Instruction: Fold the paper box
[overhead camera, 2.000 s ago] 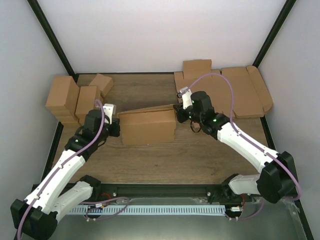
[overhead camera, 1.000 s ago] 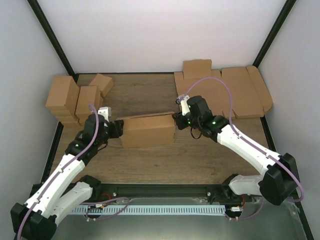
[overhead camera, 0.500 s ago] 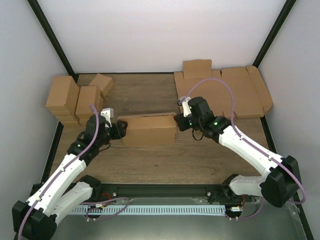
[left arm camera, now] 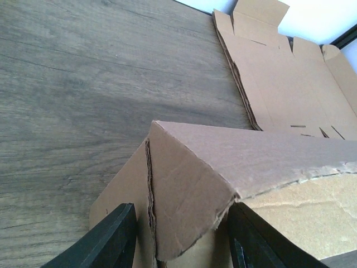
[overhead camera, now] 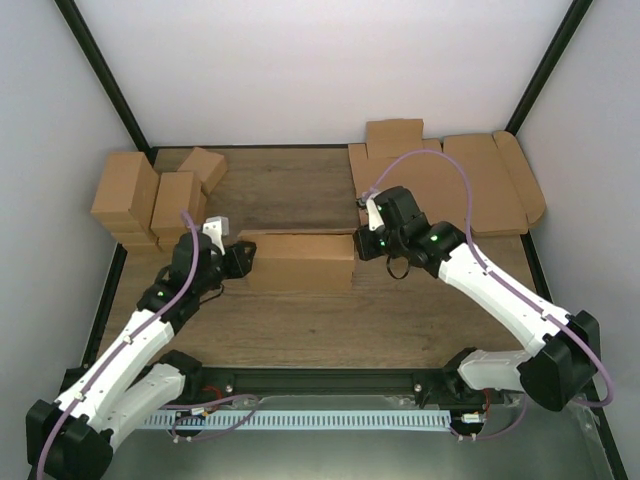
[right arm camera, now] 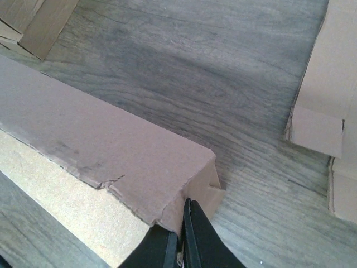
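The paper box (overhead camera: 300, 262) lies across the middle of the table as a shallow brown carton with its lid still tilted up. My left gripper (overhead camera: 243, 258) is at its left end. In the left wrist view the gripper (left arm camera: 181, 226) is open, its fingers (left arm camera: 114, 240) straddling the folded end flap of the box (left arm camera: 189, 184). My right gripper (overhead camera: 360, 243) is at the right end. In the right wrist view it (right arm camera: 179, 220) is shut, pinching the end wall of the box (right arm camera: 111, 151) between its fingertips.
Flat die-cut cardboard sheets (overhead camera: 450, 185) lie stacked at the back right, also in the left wrist view (left arm camera: 290, 84) and the right wrist view (right arm camera: 334, 111). Several smaller folded cartons (overhead camera: 150, 195) stand at the back left. Black frame posts rise at both back corners.
The box's lid, tilted up two seconds ago, is still tilted up. Both grippers have followed the box ends and the box still sits in about the same place.
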`<action>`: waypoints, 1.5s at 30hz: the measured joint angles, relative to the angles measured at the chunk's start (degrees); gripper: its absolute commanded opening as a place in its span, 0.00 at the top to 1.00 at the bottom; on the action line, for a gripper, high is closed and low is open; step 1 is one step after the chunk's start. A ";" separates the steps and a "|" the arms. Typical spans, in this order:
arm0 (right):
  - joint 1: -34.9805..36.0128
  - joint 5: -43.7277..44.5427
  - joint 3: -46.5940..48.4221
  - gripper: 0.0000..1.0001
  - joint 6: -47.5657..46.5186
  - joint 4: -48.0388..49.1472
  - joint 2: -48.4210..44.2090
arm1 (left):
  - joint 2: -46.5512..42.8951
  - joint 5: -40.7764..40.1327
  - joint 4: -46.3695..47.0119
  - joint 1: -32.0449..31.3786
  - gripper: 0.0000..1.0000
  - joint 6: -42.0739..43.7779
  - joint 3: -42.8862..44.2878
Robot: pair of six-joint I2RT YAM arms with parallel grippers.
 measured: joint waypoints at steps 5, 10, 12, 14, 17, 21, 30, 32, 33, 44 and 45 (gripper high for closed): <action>0.00 -0.42 3.72 0.99 2.45 -4.42 2.01 | 0.02 -1.33 0.15 -0.46 0.55 0.00 0.00; -0.07 -0.72 8.76 0.99 5.09 -8.96 5.73 | -0.07 -3.93 0.15 -1.42 0.55 0.00 0.00; -0.04 -1.09 9.70 0.99 6.14 -10.43 6.08 | -0.15 -4.74 0.11 -1.81 0.55 0.02 0.02; -0.02 -1.05 10.91 0.99 7.41 -12.39 6.36 | -0.15 -5.40 0.07 -2.34 0.52 0.02 0.11; 0.02 -0.90 14.32 0.99 8.94 -15.98 7.54 | -0.15 -6.34 -0.28 -3.04 0.41 0.11 0.33; 0.00 -0.81 16.11 0.99 9.49 -17.57 8.52 | -0.26 -7.80 -2.45 -3.17 0.29 0.83 1.36; 0.02 -0.76 13.00 0.99 9.68 -15.56 8.13 | -4.61 -8.22 -13.22 -3.23 0.01 2.95 12.07; 0.00 -0.50 12.59 0.99 9.68 -14.58 8.07 | -4.85 -8.00 -15.52 -3.23 0.00 3.63 15.30; 0.00 -0.39 12.44 0.99 9.66 -14.34 8.02 | -4.85 -7.67 -16.44 -3.23 0.00 4.04 16.33; 0.02 -0.52 10.03 0.99 1.90 -10.16 6.84 | -0.46 8.59 -18.21 -3.28 0.00 24.00 22.43; 0.02 -0.68 9.60 0.99 0.85 -9.60 6.67 | 1.60 9.97 -18.32 -3.28 0.00 27.21 24.57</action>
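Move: Just back of both hands and about 8 cm below them lies the middle of the paper box, some 12 cm to the left hand's right and 13 cm to the right hand's left. The left fingers straddle its upper left corner, and the right fingers are shut on the right end of its lid edge. From the left hand, the box stack stands 9 cm ahead, 16 cm left; from the right, the flat cardboard lies 21 cm ahead, 23 cm right. Staying almost still at the box's upper left corner at first, the left hand then spreads its fingers wide, comes free and lifts quickly about 12 cm, easing back 3 cm before swinging right above the box while turning clockwise some 25 degrees and tipping up. The right hand keeps its pinch on the right lid corner, tipping down, rising slightly and settling again, then easing off part of the tilt. ##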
